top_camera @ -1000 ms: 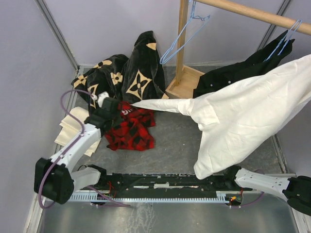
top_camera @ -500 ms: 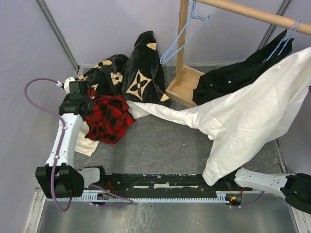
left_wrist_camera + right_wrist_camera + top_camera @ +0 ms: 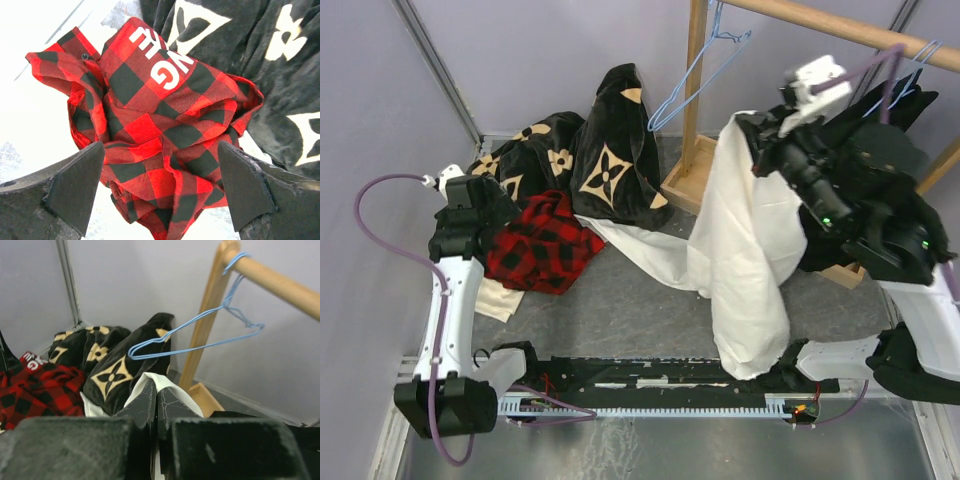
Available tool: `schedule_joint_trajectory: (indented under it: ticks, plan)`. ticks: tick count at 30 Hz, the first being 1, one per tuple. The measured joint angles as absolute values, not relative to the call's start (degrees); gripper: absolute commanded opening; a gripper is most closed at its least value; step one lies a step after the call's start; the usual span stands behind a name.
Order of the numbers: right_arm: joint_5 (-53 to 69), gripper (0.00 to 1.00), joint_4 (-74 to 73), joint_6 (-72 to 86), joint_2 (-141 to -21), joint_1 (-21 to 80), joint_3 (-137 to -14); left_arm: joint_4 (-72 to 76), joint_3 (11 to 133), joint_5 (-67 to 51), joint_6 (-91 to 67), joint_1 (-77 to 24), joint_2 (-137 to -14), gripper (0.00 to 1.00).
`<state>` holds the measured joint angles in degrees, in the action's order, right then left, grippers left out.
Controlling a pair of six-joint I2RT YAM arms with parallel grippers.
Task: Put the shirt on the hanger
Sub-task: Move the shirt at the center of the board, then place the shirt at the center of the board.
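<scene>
The white shirt (image 3: 745,250) hangs in a long fold from my right gripper (image 3: 748,132), which is raised near the rack and shut on the cloth's top edge. One tail of it trails on the floor toward the left. In the right wrist view my right gripper (image 3: 156,389) pinches a white fold (image 3: 186,396), and the light-blue wire hanger (image 3: 195,335) hangs just ahead on the rod. From above, the hanger (image 3: 692,78) dangles left of the gripper. My left gripper (image 3: 160,187) stands open over the red plaid shirt (image 3: 150,120), holding nothing.
A black garment with tan flowers (image 3: 590,150) is heaped at the back left. The wooden rack has a post (image 3: 696,90), a rod (image 3: 840,25) and a base (image 3: 705,172). A black garment (image 3: 885,150) hangs on a second blue hanger (image 3: 912,68). Beige cloth (image 3: 498,298) lies at the left.
My left gripper carried the plaid shirt left, opened and dropped it. My right arm swung down and left with the white shirt, which now hangs straight down by the hanger.
</scene>
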<state>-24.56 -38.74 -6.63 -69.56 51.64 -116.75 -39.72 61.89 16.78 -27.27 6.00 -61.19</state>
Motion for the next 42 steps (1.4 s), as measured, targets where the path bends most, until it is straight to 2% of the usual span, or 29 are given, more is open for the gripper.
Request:
schedule_joint_trajectory:
  ticks: [8, 13, 17, 21, 28, 32, 37, 38, 41, 42]
  plan:
    - [-22.5, 0.00, -37.7, -5.3, -75.8, 51.6, -117.6, -39.0, 61.3, 13.1, -25.5, 6.0, -53.4, 0.99]
    - [-23.7, 0.00, -32.7, -7.9, -78.9, 51.6, -123.5, -38.3, 60.0, 9.0, -24.4, 5.7, -51.5, 0.99]
    - [-24.5, 0.00, -28.9, -10.7, -81.5, 51.6, -129.3, -37.3, 60.0, 7.0, -23.3, 2.7, -51.9, 0.99]
    - [-24.3, 0.00, -26.3, -11.8, -80.5, 51.6, -128.0, -37.1, 60.0, 6.7, -22.3, -1.2, -52.5, 0.99]
    - [-16.9, 0.00, -23.2, -4.8, -71.2, 51.7, -102.5, -35.7, 58.9, 3.9, -22.2, -2.8, -52.1, 0.99]
    - [-13.3, 0.00, -20.5, 1.6, -70.8, 53.2, -89.2, -35.6, 58.0, 2.6, -22.2, -2.8, -51.9, 0.99]
    - [-12.9, 0.01, -17.3, 9.0, -73.4, 60.0, -75.0, -35.4, 56.8, 2.3, -22.2, -2.8, -51.3, 0.99]
    - [-13.2, 0.06, -16.6, 10.5, -74.6, 61.5, -73.1, -35.4, 56.6, 2.3, -22.3, -2.8, -51.2, 0.99]
    - [-13.5, 0.33, -14.5, 14.1, -77.5, 64.1, -69.8, -35.4, 56.0, 2.0, -22.3, -2.8, -51.2, 1.00]
    - [-13.3, 0.48, -14.1, 15.0, -78.7, 64.4, -69.2, -35.5, 55.8, 1.7, -22.3, -2.8, -51.2, 1.00]
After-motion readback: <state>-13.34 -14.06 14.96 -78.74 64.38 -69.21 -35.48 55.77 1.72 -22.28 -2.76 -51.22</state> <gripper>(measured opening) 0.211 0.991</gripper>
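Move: The right hand holds the white shirt high; the board's centre lies about 18 cm to its left, straight below by some 55. The plaid shirt is 36 cm left and 4 farther out, the patterned blanket 23 left and 22 ahead, both far below; the blue hanger hangs 35 ahead, 7 left, level with it. From the left hand, the board's centre is about 30 cm right, 5 back and 20 down. Right hand bobs, lowers white shirt 30 cm, also leftward, to board centre, fingers starting to part; left hand shifts right. ##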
